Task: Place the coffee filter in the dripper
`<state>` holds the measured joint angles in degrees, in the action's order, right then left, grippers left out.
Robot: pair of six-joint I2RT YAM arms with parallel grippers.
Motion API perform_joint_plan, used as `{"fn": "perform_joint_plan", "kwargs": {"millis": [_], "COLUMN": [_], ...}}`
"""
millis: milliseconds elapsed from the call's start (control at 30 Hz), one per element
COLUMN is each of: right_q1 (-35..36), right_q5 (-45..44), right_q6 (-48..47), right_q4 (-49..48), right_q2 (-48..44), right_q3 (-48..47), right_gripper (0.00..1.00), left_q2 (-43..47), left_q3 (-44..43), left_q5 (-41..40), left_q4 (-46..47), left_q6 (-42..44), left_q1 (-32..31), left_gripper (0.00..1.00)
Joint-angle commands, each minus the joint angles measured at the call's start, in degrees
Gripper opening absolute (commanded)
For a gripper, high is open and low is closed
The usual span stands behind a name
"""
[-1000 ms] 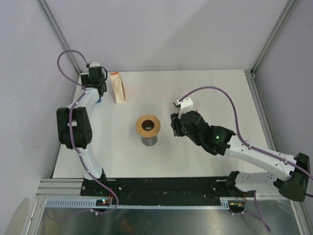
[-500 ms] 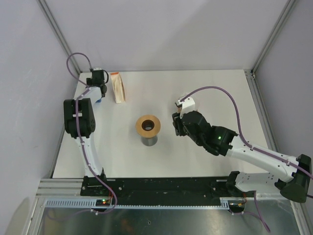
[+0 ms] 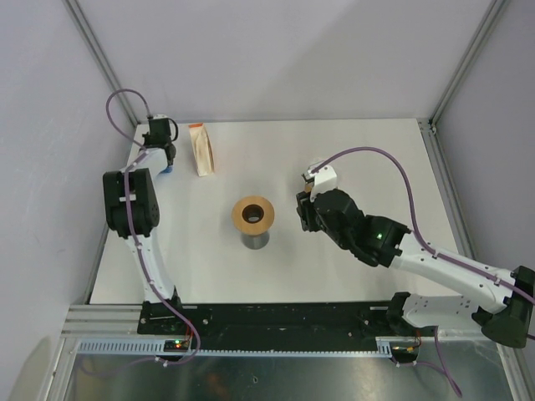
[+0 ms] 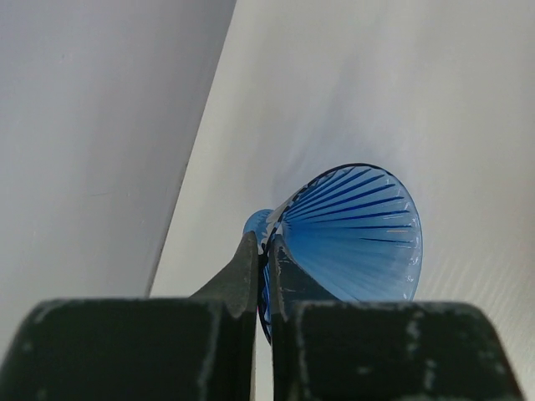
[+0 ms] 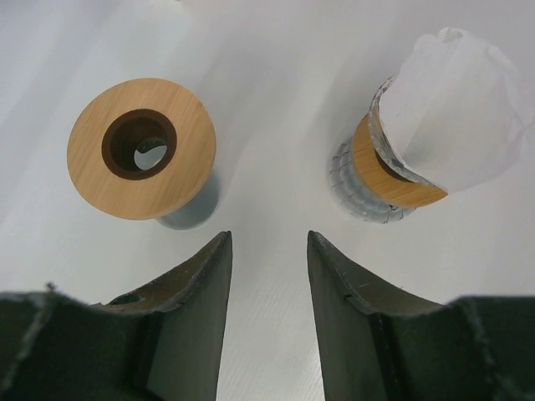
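Observation:
A blue ribbed see-through dripper (image 4: 355, 230) lies on its side by the left wall. My left gripper (image 4: 266, 251) is shut on its wall, one finger inside the cone and one outside. From above, only a blue sliver of the dripper (image 3: 168, 170) shows under the left gripper (image 3: 165, 160) at the table's far left. White coffee filters (image 5: 456, 104) stand in a holder with a wooden band (image 5: 389, 180); from above, this filter holder (image 3: 201, 150) is far to the right of the dripper. My right gripper (image 5: 269, 242) is open and empty, high over the table right of centre (image 3: 303, 215).
A grey stand with a round wooden top and a dark centre hole (image 3: 253, 215) occupies the table's middle, left of my right gripper (image 5: 140, 149). The white side wall (image 4: 92, 142) runs close beside the dripper.
My left gripper has gone from open to shut on the dripper's wall, and its wrist shifted slightly at the far left corner. The right arm has barely moved.

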<state>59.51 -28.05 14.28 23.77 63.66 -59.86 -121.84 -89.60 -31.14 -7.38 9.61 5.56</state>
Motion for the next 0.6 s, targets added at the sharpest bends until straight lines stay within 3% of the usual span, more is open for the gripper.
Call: {"fn": "perform_joint_plan", "kwargs": {"millis": [0, 300, 567], "right_q1": [0.1, 0.6, 2.3], "right_q5": [-1.1, 1.0, 3.8], "right_q6": [-0.4, -0.3, 0.9], "right_q4": [-0.2, -1.5, -4.2], "right_q2": [-1.7, -2.4, -2.5], "right_q3": [-0.4, -0.4, -0.4], "right_gripper": [0.46, 0.46, 0.46], "left_q2": [7.9, 25.7, 41.5], "left_q3": [6.1, 20.0, 26.5], "left_q5": [6.7, 16.8, 28.2], "left_q4": [-1.2, -3.8, -13.3], "left_q6": [0.3, 0.6, -1.9], "left_q1": [0.5, 0.5, 0.6], "left_gripper": [0.00, 0.00, 0.00]}}
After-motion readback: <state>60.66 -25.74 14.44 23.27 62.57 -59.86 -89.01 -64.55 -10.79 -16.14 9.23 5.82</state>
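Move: My left hand is already shut on the rim of the blue dripper. The wood-collared carafe stands about 24 cm back and 37 cm to the right of it, with its collar higher than my fingers. From that same hand, the filter packet lies roughly 3 cm ahead and 15 cm right, and the carafe already holding a filter some 10 cm back and 61 cm right. The wood-collared carafe is about 5 cm ahead and 19 cm left of my right hand, well below. Keeping my left fingers closed on the dripper's rim, I draw it back about 11 cm and some 7 cm to the right, away from the side wall and towards the wood-collared carafe. I start nearly level, then lift about 5 cm in the second half while my wrist turns roughly 15 degrees clockwise and its left side dips about as much. ##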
